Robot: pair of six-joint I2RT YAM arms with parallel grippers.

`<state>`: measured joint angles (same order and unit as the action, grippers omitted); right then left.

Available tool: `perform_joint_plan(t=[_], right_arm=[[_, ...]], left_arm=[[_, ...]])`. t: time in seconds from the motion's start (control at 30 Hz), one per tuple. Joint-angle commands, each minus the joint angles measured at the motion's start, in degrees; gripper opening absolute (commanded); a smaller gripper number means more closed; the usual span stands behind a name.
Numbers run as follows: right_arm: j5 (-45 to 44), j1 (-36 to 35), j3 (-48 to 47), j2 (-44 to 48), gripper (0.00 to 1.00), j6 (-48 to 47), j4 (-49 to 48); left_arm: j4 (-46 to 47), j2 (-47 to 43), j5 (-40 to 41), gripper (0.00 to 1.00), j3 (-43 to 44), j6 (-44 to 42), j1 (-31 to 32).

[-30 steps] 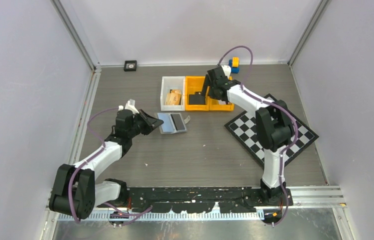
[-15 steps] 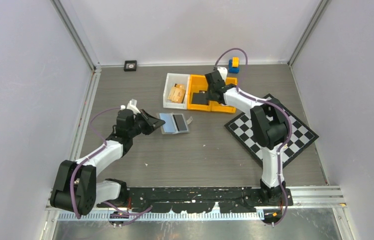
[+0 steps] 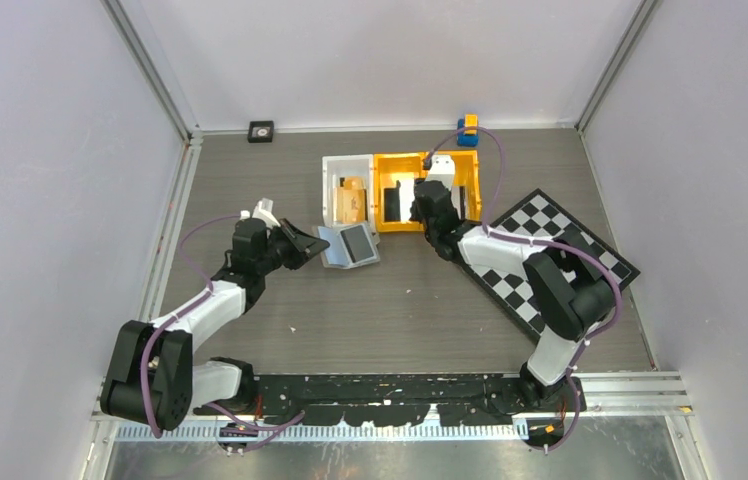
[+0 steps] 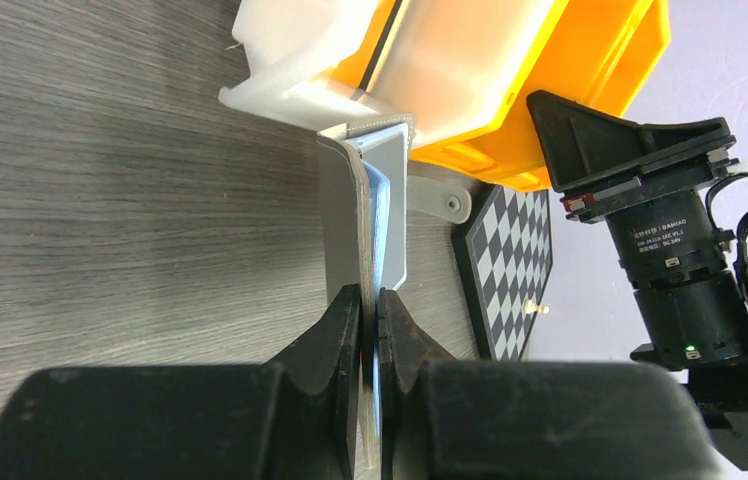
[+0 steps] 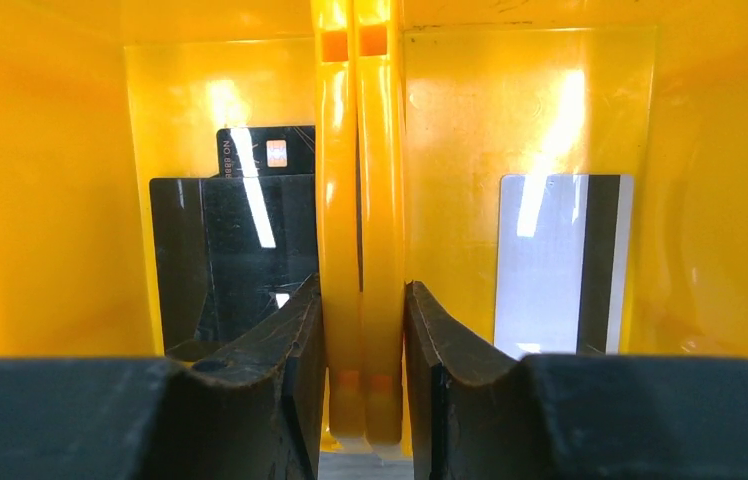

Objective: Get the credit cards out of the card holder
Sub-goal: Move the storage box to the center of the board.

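The grey card holder point(image 3: 350, 245) is held open in the air by the white bin, and my left gripper point(image 3: 302, 243) is shut on its left edge. In the left wrist view the card holder point(image 4: 350, 220) is edge-on, pinched at the fingertips point(image 4: 370, 310), its far end against the white bin point(image 4: 290, 60). My right gripper point(image 3: 418, 208) is shut on the two adjoining walls of the orange bins point(image 3: 395, 170). In the right wrist view those walls point(image 5: 360, 200) sit between the gripper point(image 5: 360, 300) fingers. Black credit cards point(image 5: 235, 250) lie in the left bin, a silvery one point(image 5: 562, 265) in the right bin.
A white bin point(image 3: 330, 190) holding a tan object point(image 3: 351, 200) adjoins the orange bins. A chessboard point(image 3: 600, 255) lies on the right under the right arm. A blue and yellow block point(image 3: 467, 125) and a small black square point(image 3: 261, 130) sit by the back wall.
My right arm turned a little over the bins and its jaws closed on the orange bins' middle walls. The bins shifted and turned. The card holder hardly moved.
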<state>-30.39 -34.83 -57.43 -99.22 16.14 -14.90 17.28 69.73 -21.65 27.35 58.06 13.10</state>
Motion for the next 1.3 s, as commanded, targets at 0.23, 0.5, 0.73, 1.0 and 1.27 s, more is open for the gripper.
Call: perform_joint_plan(t=[0.23,0.5,0.73,1.0,1.27], right_arm=[[-5.05,-1.1,0.83,-4.35,0.0,-0.04,-24.27],[-4.88,-1.09,-1.02,-8.93,0.0,0.34,-25.03],[-1.44,-0.73,-12.48,-8.61,0.0,4.36,-2.75],[5.96,2.28,-18.91,-11.74,0.12,7.35,9.29],[9.69,3.45,-21.07,-6.67,0.71,9.59,16.05]], left_arm=[[3.73,-0.32,-0.54,0.0,0.51,-0.34,0.04],[3.9,0.31,-1.1,0.0,0.76,-0.15,-0.01],[3.97,0.05,-1.07,0.0,0.64,-0.07,-0.01],[4.32,1.17,-1.76,0.0,0.96,-0.02,-0.01],[4.78,1.63,-2.48,0.0,1.07,0.26,0.04]])
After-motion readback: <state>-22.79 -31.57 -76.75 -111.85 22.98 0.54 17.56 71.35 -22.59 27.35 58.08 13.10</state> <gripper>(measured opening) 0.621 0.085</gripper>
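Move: The right hand already holds the storage box by the doubled wall between its two yellow bins, slightly raised. The set-down spot for that wall lies some 3 cm ahead, 3 cm left and 10 cm below. The black cards lie about 6 cm left and 2 cm back, the striped card 6 cm right and 2 cm back, and the white bin 16 cm left, level with the hand. From the left hand, that spot is roughly 14 cm ahead and 19 cm right, 11 cm lower. Still pinching the wall between the yellow bins, the right hand lifts a touch, then lowers the storage box about 5 cm while easing forward. It then shifts the box some 2 cm left and a little forward, the wrist tipping down about 15 degrees, and finally opens its fingers, letting go of the wall as it starts to rise. The left hand stays put with the card holder. ##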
